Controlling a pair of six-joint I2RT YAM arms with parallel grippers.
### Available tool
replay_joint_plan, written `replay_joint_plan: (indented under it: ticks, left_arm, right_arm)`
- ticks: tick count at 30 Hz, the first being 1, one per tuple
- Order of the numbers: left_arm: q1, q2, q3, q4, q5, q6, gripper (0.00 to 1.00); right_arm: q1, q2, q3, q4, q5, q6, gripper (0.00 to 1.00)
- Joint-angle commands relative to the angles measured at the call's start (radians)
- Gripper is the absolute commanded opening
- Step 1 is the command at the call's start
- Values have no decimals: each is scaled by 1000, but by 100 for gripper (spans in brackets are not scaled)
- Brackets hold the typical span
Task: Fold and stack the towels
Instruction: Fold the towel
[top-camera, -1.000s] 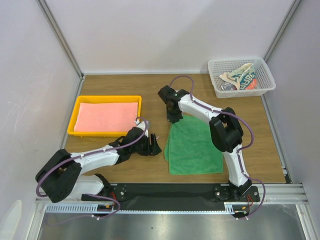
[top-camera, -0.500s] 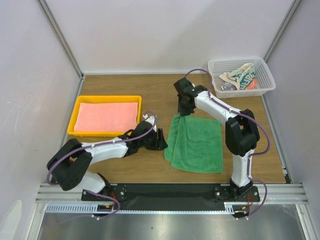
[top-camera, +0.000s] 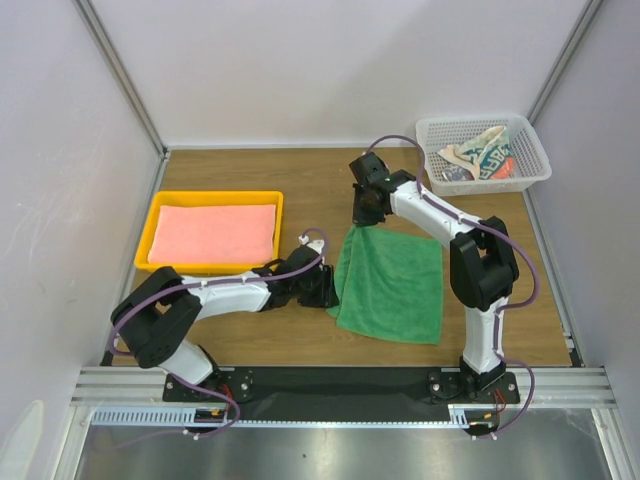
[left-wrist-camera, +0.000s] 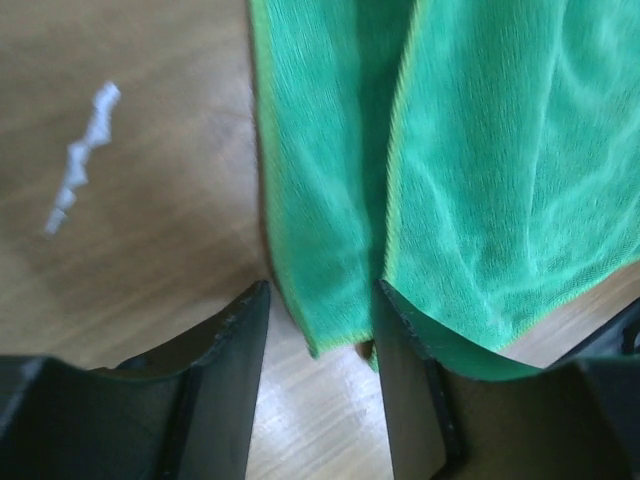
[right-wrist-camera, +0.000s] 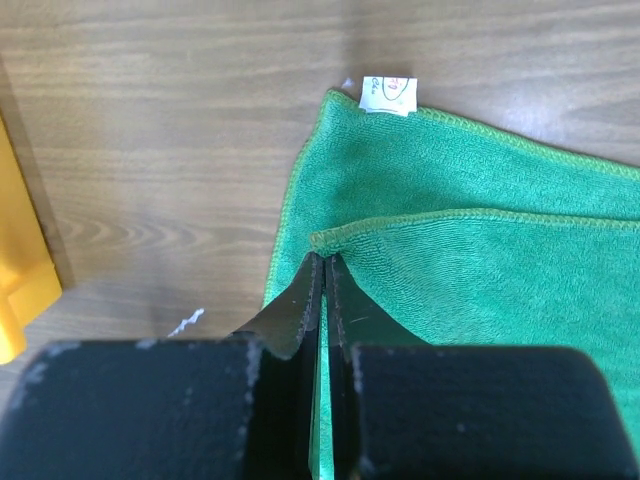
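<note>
The green towel (top-camera: 395, 285) lies folded on the wooden table, with its far left corner lifted. My right gripper (top-camera: 362, 222) is shut on that corner; in the right wrist view its jaws (right-wrist-camera: 325, 258) pinch the upper layer of the green towel (right-wrist-camera: 480, 280). My left gripper (top-camera: 328, 290) is at the towel's near left edge. It stands open (left-wrist-camera: 322, 290), and the green towel's (left-wrist-camera: 500, 150) corner hangs between its fingers (left-wrist-camera: 225, 380). The salmon-pink towel (top-camera: 215, 232) lies flat in the yellow tray. The patterned towel (top-camera: 480, 155) is crumpled in the basket.
The yellow tray (top-camera: 155, 225) stands at the left, its edge also in the right wrist view (right-wrist-camera: 20, 280). The white mesh basket (top-camera: 530, 150) is at the far right corner. A white label (right-wrist-camera: 388, 93) sticks out from the towel's far edge. Walls close in the table.
My left gripper has slid right to the green towel's near left edge, its jaws narrowing. The right gripper carried the far left corner farther back and right, shifting the towel.
</note>
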Motion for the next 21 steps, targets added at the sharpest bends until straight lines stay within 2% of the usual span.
replay_joint_plan:
  ticks: [1, 4, 9, 12, 14, 21]
  left_arm:
    - [-29, 17, -6, -36, -25, -42, 50]
    - [-35, 14, -17, -52, -53, -61, 45]
    - [-35, 27, -11, -85, -130, -73, 28]
    - [-35, 29, -3, -117, -153, -82, 13]
    - [-35, 23, -8, -134, -159, -88, 0]
    - [-35, 5, -41, -112, -128, -81, 0]
  right_arm:
    - [-28, 29, 7, 58, -26, -19, 0]
    - [-33, 49, 18, 80, -37, -25, 0]
    - [-31, 73, 38, 75, -51, -35, 0]
    - [-30, 78, 42, 77, -52, -40, 0]
    - [-31, 90, 56, 74, -54, -42, 0]
    - [-30, 157, 133, 72, -60, -49, 0]
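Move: The green towel's near-left corner lies about 1 cm back from my open left fingers and 2 cm below them, level sideways. The paper scrap is roughly 6 cm ahead and 4 cm left of that hand; the yellow bin's middle is about 17 cm ahead and 26 cm left. For my right hand, holding the folded layer's far-left corner, the lower layer's far-left corner is some 5 cm ahead and 7 cm below, straight on, its white tag about 2 cm right of that corner. With my left hand low at the near-left corner, I settle about 1 cm down and 1 cm left, turning slightly counter-clockwise, and shut the fingers, pinching the lower layer's left edge just above the corner. Meanwhile my right hand keeps its pinch on the upper corner and lowers it about 3 cm while carrying it some 2.5 cm forward, towards the lower layer's tagged corner. ##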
